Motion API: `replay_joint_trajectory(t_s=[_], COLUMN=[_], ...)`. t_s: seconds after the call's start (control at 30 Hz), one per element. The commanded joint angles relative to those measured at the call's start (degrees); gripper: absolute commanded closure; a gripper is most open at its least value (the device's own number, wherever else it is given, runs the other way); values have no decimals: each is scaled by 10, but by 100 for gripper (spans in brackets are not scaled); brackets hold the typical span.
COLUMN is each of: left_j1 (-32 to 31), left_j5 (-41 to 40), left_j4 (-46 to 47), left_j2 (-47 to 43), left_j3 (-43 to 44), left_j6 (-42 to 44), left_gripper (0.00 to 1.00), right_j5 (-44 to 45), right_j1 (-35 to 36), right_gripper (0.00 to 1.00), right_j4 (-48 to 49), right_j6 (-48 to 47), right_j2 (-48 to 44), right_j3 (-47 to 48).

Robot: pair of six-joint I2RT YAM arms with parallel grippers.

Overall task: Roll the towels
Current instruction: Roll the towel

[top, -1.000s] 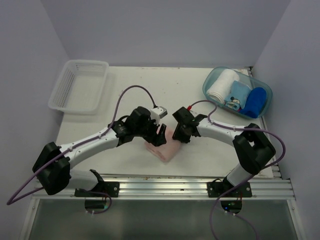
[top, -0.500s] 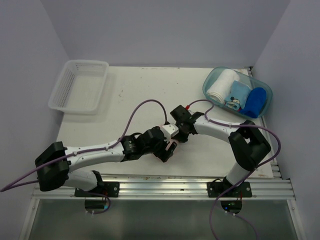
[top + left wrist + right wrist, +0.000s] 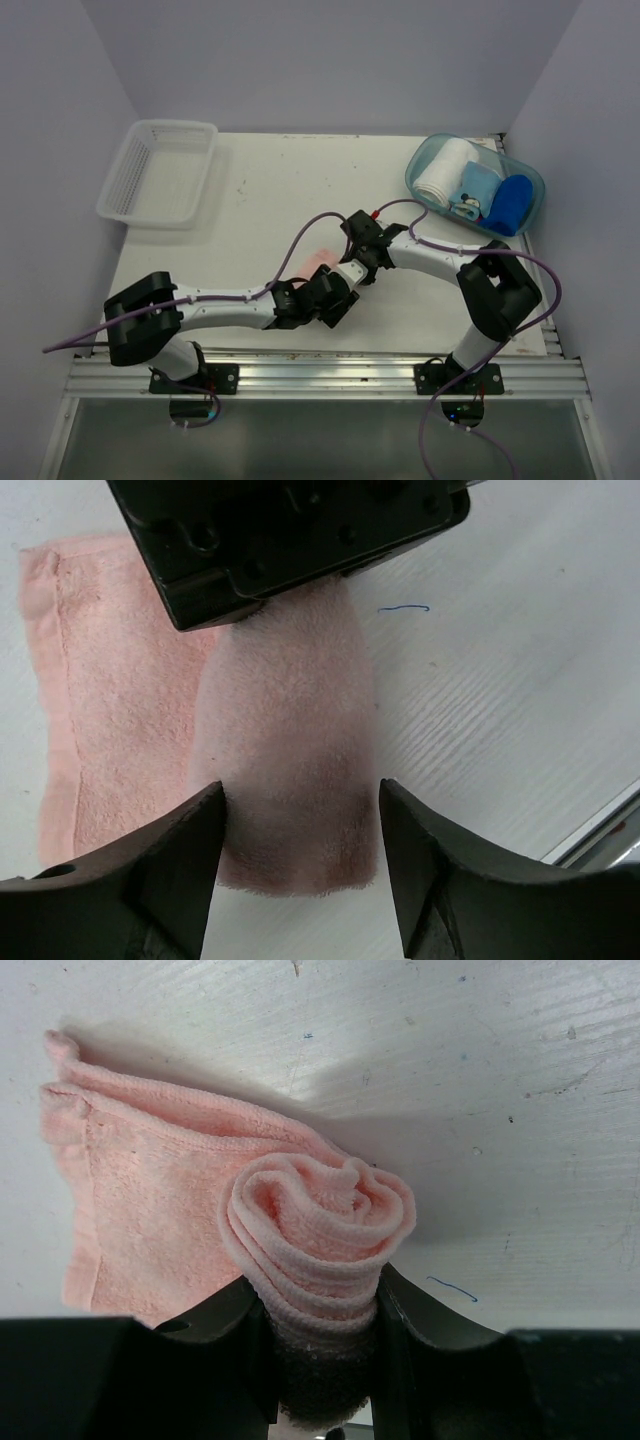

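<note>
The pale pink towel (image 3: pixel 300 1220) lies partly rolled, its flat tail (image 3: pixel 95 700) spread to the left of the roll (image 3: pixel 290 720). My right gripper (image 3: pixel 320 1330) is shut on one end of the roll, with the spiral showing between its fingers (image 3: pixel 230 1330). My left gripper (image 3: pixel 300 880) is open and straddles the opposite end. One of its fingertips (image 3: pixel 200 830) brushes the cloth and the other stands a hair off it. From above, both grippers (image 3: pixel 338 298) (image 3: pixel 358 250) meet near the front middle and hide most of the pink towel (image 3: pixel 318 258). The royal blue towel (image 3: pixel 507 203) stands rolled in the clear bin (image 3: pixel 425 160).
The clear bin at the back right also holds a white towel roll (image 3: pixel 443 172) and a light blue printed cloth (image 3: pixel 473 192). A white mesh basket (image 3: pixel 160 170) sits at the back left. The table's front edge and metal rail (image 3: pixel 330 368) run just in front of my left gripper.
My left arm has come down lower and turned a little and now faces the roll's near end. The right gripper stayed in place, still holding the roll.
</note>
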Motion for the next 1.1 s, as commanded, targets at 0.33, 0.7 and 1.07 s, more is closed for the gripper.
replay_joint_trajectory(t_s=[0.33, 0.7, 1.07], left_j1=[28, 187, 267], left_j5=[31, 332, 504], left_j4=[45, 137, 224], left_j2=[2, -70, -1], left_j3=[-9, -96, -130], left_j6=[-40, -89, -161], left_gripper=[81, 91, 92], right_j5=[-13, -3, 20], right_j1=[-3, -15, -15], right_gripper=[39, 29, 20], right_j4=[8, 45, 102], right_j6=[18, 28, 37], right_j2=[-19, -91, -178], right_j3=[-13, -49, -114])
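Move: The pink towel's near roll end sits between the open left fingers, about 1 cm ahead and 1 cm below. The far roll end, still held between the right fingers, lies some 7 cm ahead of the left hand and 5 cm to its right. The flat towel part is roughly 10 cm ahead of the left hand and 5 cm to its left, 4 cm lower. From the right hand, the near roll end lies about 7 cm back and 5 cm left. Ease the left gripper down about 1 cm as its fingers close on the near roll end. Keep the pinch, shift it 2 to 3 cm left and forward, and turn the wrist some 40 degrees so the fingers point more to the right. Meanwhile open the right fingers to let go of the far roll end, then lift that hand straight up about 5 cm. ##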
